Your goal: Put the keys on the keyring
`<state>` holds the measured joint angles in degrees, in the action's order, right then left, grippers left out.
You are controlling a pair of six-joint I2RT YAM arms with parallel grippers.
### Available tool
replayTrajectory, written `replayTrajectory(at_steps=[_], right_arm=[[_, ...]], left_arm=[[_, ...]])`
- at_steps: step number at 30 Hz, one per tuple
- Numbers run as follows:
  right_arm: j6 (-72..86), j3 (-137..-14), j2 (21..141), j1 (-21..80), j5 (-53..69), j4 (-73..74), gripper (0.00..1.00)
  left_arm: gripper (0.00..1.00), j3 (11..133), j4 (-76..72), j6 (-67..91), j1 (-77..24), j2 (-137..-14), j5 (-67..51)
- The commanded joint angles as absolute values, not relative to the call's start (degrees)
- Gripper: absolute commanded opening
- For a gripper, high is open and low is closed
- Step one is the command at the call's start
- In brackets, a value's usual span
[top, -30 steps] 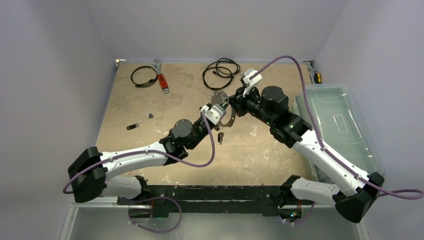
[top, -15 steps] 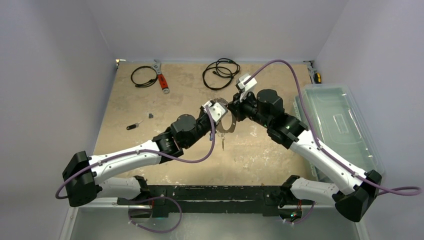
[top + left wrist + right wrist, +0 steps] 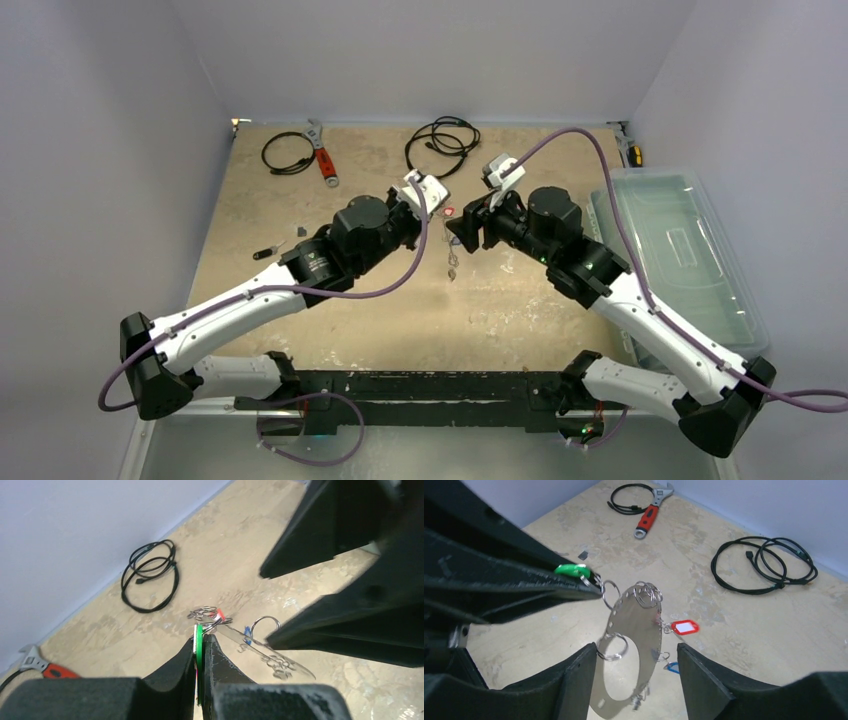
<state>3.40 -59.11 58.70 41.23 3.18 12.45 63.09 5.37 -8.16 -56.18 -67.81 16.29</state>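
Observation:
My left gripper [image 3: 201,641] is shut on the green tag [image 3: 199,639] of a key, held above the table. That key's split ring hooks the keyring [image 3: 634,625], a flat silvery plate with an oval hole, which hangs from it. Keys with a red tag [image 3: 685,627] and a blue tag [image 3: 671,667] dangle from the keyring. My right gripper [image 3: 636,649] is open, its fingers either side of the keyring's lower part. In the top view the keyring [image 3: 452,243] hangs between the left gripper [image 3: 425,195] and the right gripper [image 3: 462,228]. A dark-tagged key [image 3: 264,252] lies on the table at the left.
A red-handled wrench [image 3: 322,155] and two black coiled cables [image 3: 290,152] [image 3: 442,135] lie along the far wall. A clear plastic bin [image 3: 680,250] stands at the right edge. A small grey piece [image 3: 301,231] lies near the dark-tagged key.
The left gripper has moved up and toward the far wall, carrying the keyring with it. The right gripper has shifted right and now stands beside the hanging keyring.

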Motion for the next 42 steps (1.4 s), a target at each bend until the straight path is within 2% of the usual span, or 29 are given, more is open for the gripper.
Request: replayTrajectory(at_steps=[1,9,21,32,42], right_arm=[[2.90,-59.33,56.06,41.13,3.87,12.45,0.65],[3.51,-58.20,54.41,41.09,5.04,13.28,0.72],[4.18,-59.89,53.63,40.88,-6.63,13.81,0.79],[3.64,-59.82,50.67,39.61,-15.91,13.25,0.83],[2.46,-60.07,48.34,38.88,-18.00,13.18,0.85]], left_arm=[[0.00,67.95,9.21,-8.43,-52.82,-67.67,16.53],[0.00,71.07,11.23,-7.38,-46.69,-73.24,13.59],[0.00,82.59,12.79,-6.86,-41.70,-87.83,6.83],[0.00,94.36,14.80,-5.76,-40.80,-98.74,4.35],[0.00,109.49,17.20,-2.99,-40.87,-108.89,-1.69]])
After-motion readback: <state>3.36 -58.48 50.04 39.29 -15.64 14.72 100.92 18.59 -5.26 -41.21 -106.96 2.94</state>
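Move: The green key tag is already pinched in the left fingertips, with the keyring bundle hanging roughly 8 cm below that hand and about 3 cm to its right. The black cable coil, towards which it is carried, lies some 30 cm ahead of the left hand, 4 cm right and 30 cm down; the red wrench is about 23 cm left and 28 cm ahead. From the right hand, already parted and open, the green tag is about 6 cm left, 2 cm ahead and 1 cm higher. Keep the left gripper shut on the green tag and carry the hanging bundle about 16 cm forward, towards the black cable coil, bearing briefly left before curving right and sinking some 5 cm, with the fingers tipping slightly down. Meanwhile open the right gripper wider and draw it about 8 cm right and slightly up, away from the bundle, turning some 20 degrees clockwise. ##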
